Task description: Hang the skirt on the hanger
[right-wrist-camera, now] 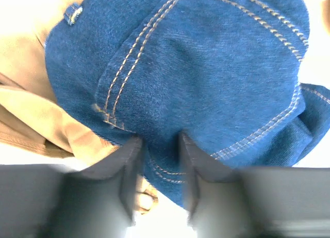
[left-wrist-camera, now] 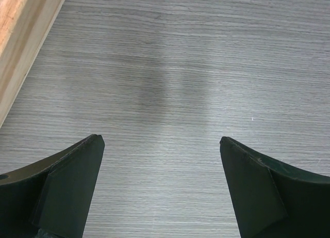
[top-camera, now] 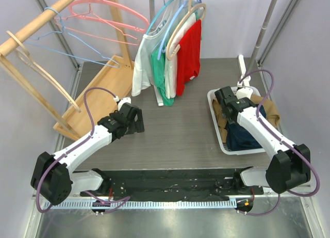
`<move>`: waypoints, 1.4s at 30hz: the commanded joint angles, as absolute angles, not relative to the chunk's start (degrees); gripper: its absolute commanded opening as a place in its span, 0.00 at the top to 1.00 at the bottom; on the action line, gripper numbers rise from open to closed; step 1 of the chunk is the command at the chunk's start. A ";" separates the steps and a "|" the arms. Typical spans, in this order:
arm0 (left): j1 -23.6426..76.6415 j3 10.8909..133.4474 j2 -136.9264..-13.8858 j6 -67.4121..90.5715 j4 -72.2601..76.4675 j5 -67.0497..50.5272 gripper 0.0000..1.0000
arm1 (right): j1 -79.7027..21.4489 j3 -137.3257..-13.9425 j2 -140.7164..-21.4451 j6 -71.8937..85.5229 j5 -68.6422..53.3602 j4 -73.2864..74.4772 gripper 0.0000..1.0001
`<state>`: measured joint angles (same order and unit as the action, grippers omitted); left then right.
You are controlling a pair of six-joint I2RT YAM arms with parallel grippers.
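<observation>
The skirt [right-wrist-camera: 196, 67] is blue denim with tan stitching and lies bunched in a white basket [top-camera: 213, 102] at the right, showing dark blue [top-camera: 242, 137] in the top view. My right gripper [right-wrist-camera: 160, 142] reaches down into the basket [top-camera: 229, 111], its jaws closed in on a fold of the denim that fills the gap between them. Empty hangers hang from a wooden rack at the far left: a pink hanger [top-camera: 105, 13], a blue hanger [top-camera: 77, 42] and a wooden hanger [top-camera: 36, 67]. My left gripper [top-camera: 135, 119] hovers open over bare table [left-wrist-camera: 161, 145], holding nothing.
A tan garment [right-wrist-camera: 31, 114] lies under and beside the skirt in the basket. A rail at the back centre carries white, green and red shirts [top-camera: 175, 57] on hangers. The wooden rack's base [left-wrist-camera: 20, 36] lies just left of my left gripper.
</observation>
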<state>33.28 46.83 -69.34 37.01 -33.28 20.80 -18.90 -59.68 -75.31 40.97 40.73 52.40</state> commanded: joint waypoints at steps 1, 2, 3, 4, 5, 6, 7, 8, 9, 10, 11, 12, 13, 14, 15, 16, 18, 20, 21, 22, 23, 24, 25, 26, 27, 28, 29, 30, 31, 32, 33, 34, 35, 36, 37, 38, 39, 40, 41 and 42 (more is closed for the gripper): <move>33.49 48.87 -67.68 36.47 -33.31 21.45 0.00 | -17.67 -63.01 -72.42 41.40 43.68 53.00 0.76; 33.49 48.87 -67.59 36.47 -33.40 21.53 0.00 | -17.58 -63.54 -72.42 40.70 43.33 53.17 0.85; 33.49 48.95 -67.59 36.47 -33.31 21.53 0.00 | -17.14 -64.33 -72.42 40.61 42.98 53.78 0.99; 33.49 48.96 -67.41 36.47 -33.48 21.62 0.00 | -17.14 -66.25 -72.16 40.26 42.89 53.88 0.99; 33.49 49.04 -67.41 36.39 -33.49 21.62 0.00 | -17.14 -67.40 -71.81 39.91 43.15 54.05 0.99; 33.49 49.04 -67.50 36.39 -33.49 21.71 0.00 | -17.23 -68.63 -71.28 39.38 43.50 54.14 0.99; 33.49 49.22 -67.33 36.39 -33.57 21.71 0.00 | -17.23 -71.69 -70.06 39.03 43.85 54.14 0.99; 33.49 49.31 -67.32 36.30 -33.57 21.71 0.00 | -17.14 -73.55 -69.53 38.76 44.29 54.23 0.99; 33.49 49.39 -67.32 36.30 -33.75 21.71 0.00 | -17.23 -75.39 -68.91 38.06 45.25 54.05 0.99; 33.49 49.48 -67.32 36.30 -33.75 21.80 0.00 | -17.14 -79.59 -68.47 37.53 45.61 53.97 0.99; 33.49 49.57 -67.24 36.21 -33.66 21.80 0.00 | -17.14 -81.80 -67.77 36.83 45.79 53.88 0.99; 33.49 49.66 -67.32 36.30 -33.58 21.71 0.00 | -17.14 -84.00 -67.68 36.22 46.23 53.53 0.99; 33.49 49.66 -67.32 36.30 -33.66 21.71 0.00 | -17.14 -88.20 -67.50 34.64 46.14 53.35 0.99; 33.49 49.83 -67.41 36.30 -33.58 21.62 0.00 | -17.14 -90.24 -67.41 33.93 46.23 53.00 0.99; 33.40 49.92 -67.41 36.21 -33.49 21.62 0.00 | -17.23 -92.26 -67.33 33.32 46.23 52.91 0.99; 33.49 50.10 -67.50 36.21 -33.49 21.71 0.00 | -17.14 -95.77 -67.32 31.83 46.14 52.65 0.99; 33.49 50.62 -67.76 36.21 -33.49 21.71 0.00 | -17.14 -98.51 -66.98 30.07 45.01 51.25 0.99; 33.49 50.80 -67.85 36.04 -33.57 21.88 0.00 | -17.23 -101.68 -66.36 26.57 40.01 49.49 0.99; 33.49 51.15 -67.76 36.04 -33.57 21.88 0.00 | -17.14 -102.30 -65.57 25.41 37.73 47.13 0.99; 33.49 51.33 -67.85 35.95 -33.57 22.15 0.00 | -17.14 -103.09 -65.13 24.27 34.40 45.89 0.99; 33.49 51.50 -67.76 36.03 -33.49 22.24 0.00 | -17.23 -103.53 -64.78 22.00 28.01 44.92 0.99; 33.49 51.76 -67.85 35.86 -33.49 22.41 0.00 | -17.14 -104.06 -64.51 21.54 24.64 43.69 0.99; 33.49 52.20 -67.85 35.77 -33.49 22.50 0.00 | -17.14 -104.76 -64.34 20.75 21.13 43.16 0.99; 33.49 52.47 -67.85 35.77 -33.57 22.76 0.00 | -17.23 -105.11 -64.42 20.22 14.57 42.81 0.99; 33.49 52.64 -67.94 35.77 -33.66 22.85 0.00 | -17.14 -105.29 -64.42 20.13 11.89 42.45 0.99; 33.49 53.34 -68.11 35.77 -33.84 23.11 0.00 | -17.23 -105.82 -64.77 19.95 9.08 42.54 0.99; 33.49 53.61 -68.29 35.77 -34.19 23.46 0.00 | -17.14 -106.08 -65.04 19.78 3.83 42.80 0.99; 33.40 54.05 -68.47 35.77 -34.45 23.73 0.00 | -17.23 -106.43 -65.39 20.04 1.69 43.67 0.99; 33.49 54.57 -68.64 35.77 -34.54 23.90 0.00 | -17.14 -106.70 -66.00 20.13 -2.07 44.12 0.99; 33.40 54.93 -68.82 35.77 -35.06 24.43 0.00 | -17.14 -106.70 -66.18 19.95 -4.63 44.38 0.99; 33.49 55.19 -68.82 35.77 -35.24 24.61 0.00 | -17.23 -106.35 -66.44 20.04 -10.05 44.99 0.99; 33.49 55.37 -68.91 35.95 -35.33 24.78 0.00 | -17.23 -106.09 -67.23 20.04 -12.72 45.17 0.99; 33.49 55.63 -68.91 36.03 -35.68 25.05 0.00 | -17.23 -105.65 -67.58 20.30 -14.75 45.44 0.99; 33.49 55.72 -68.73 36.12 -35.86 25.48 0.00 | -17.31 -103.99 -67.76 21.00 -19.29 45.18 0.99; 33.49 55.81 -68.56 36.56 -36.12 25.92 0.00 | -17.49 -102.76 -67.94 21.35 -21.42 44.48 0.99; 33.49 55.81 -68.55 36.74 -36.30 26.36 0.00 | -18.01 -101.44 -68.03 21.62 -23.45 42.65 0.99; 33.49 55.81 -68.47 36.91 -36.91 27.15 0.00 | -18.54 -98.64 -68.11 21.88 -25.55 41.58 0.99; 33.49 55.90 -68.38 37.18 -37.26 27.59 0.00 | -20.55 -97.22 -68.12 22.58 -25.75 40.35 0.99; 33.49 55.99 -68.38 37.70 -37.70 28.03 0.00 | -21.78 -96.08 -68.46 23.37 -25.23 38.17 0.99; 33.49 55.99 -68.38 37.97 -38.40 28.91 0.00 | -23.54 -93.89 -68.99 23.47 -24.62 37.19 0.99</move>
<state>33.28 53.91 -68.79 37.06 -35.94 25.02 -19.25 -97.67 -68.42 21.96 -16.51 47.48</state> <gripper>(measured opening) 0.996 0.042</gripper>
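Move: My right fingers are already half shut around part of the denim skirt; its middle lies about 3 cm back, 2 cm right and 3 cm below. The white basket holding it centres some 2 cm back, straight below by 5 cm, with the brown garment right under my hand, roughly 6 cm down. The red garment hangs some 16 cm left, 15 cm ahead and 10 cm higher. From my left hand the skirt is about 37 cm right, level both ahead and in height. I finish shutting my right fingers on the denim, pinching it, and pull steeply up out of the basket, rising about 33 cm. Near the top I swing some 16 cm left, dipping slightly, while the wrist tips up and turns counter-clockwise until the fingers point forward-left and only slightly down. My open left hand rises about 5 cm, easing a little forward. ##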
